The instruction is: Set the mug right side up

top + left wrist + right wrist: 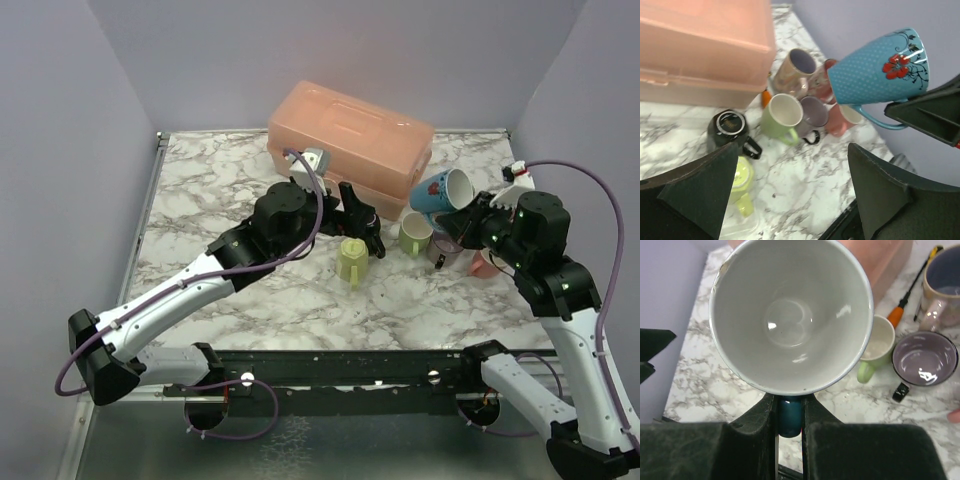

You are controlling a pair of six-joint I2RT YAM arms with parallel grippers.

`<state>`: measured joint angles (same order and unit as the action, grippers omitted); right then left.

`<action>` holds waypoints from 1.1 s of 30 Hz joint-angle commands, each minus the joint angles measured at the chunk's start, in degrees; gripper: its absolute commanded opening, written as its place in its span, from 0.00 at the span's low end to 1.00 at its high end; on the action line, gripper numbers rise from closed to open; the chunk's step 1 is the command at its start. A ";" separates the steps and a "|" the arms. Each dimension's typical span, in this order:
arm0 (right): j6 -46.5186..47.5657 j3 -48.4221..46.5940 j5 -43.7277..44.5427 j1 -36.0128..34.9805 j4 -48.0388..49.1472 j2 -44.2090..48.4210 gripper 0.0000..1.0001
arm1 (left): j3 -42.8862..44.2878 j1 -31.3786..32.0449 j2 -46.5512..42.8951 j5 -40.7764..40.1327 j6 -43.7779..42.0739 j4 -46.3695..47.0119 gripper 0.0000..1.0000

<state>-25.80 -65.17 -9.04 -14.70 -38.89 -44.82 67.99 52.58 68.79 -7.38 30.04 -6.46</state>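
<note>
A blue dotted mug (440, 192) with a red flower (896, 66) hangs in the air at the right, tilted on its side. Its white inside (790, 315) faces the right wrist camera. My right gripper (790, 407) is shut on the mug's blue handle (790, 416), with the mug's rim just above the fingers. My left gripper (790, 195) is open and holds nothing. It hovers over a black mug, beside a yellow-green mug (742, 182) that stands on the table (200, 210). I cannot tell which end of that mug is up.
A cluster of mugs stands under the blue mug: light green (784, 116), purple (813, 111), pink (844, 119), beige (796, 69) and black (729, 128). A salmon plastic box (350, 140) fills the back. An orange-handled screwdriver (900, 310) lies by the box.
</note>
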 commanded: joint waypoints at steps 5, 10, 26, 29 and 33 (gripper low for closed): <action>-0.71 4.21 7.09 -4.89 -3.51 -3.07 0.00 | -3.05 -0.20 2.94 -10.64 1.00 -9.44 0.90; -4.18 5.70 16.03 -14.56 -3.03 -6.37 0.00 | -4.67 -0.26 4.24 -11.34 2.61 -11.67 0.90; -34.14 7.96 41.10 -37.83 -20.58 -20.26 0.00 | -12.22 -0.25 3.52 -8.44 3.01 -13.07 0.90; -35.75 9.70 40.91 -37.78 -20.41 -21.43 0.00 | -12.73 -0.20 4.19 -7.26 3.19 -13.01 0.90; -38.67 12.63 40.11 -37.81 -18.44 -22.32 0.00 | -13.69 -0.22 5.56 -4.34 4.09 -11.90 0.90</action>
<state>-58.67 -54.46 27.83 -52.16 -57.95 -66.41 55.55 52.51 73.25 -15.62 33.01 -19.38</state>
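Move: The left hand's next thing, the yellow-green upside-down mug, stands about 8 cm ahead of it, level sideways and some 30 cm below; the black mug is roughly 16 cm ahead and 4 cm right. The right hand is taking the blue mug to bare table 28 cm below, about 4 cm left and level fore-and-aft. From that hand, the yellow-green mug is 10 cm ahead and 15 left, the light-green cup 17 straight ahead. Down about 20 cm goes the right hand, drawing some 6 cm back and swinging left, then partly back right. It keeps its pinch on the blue mug's handle and tips its fingers steeply down, so the mug's mouth turns upward over the bare table. The left hand, fingers wide open, sinks some 18 cm towards the yellow-green mug, easing left and tilting its fingers down. ##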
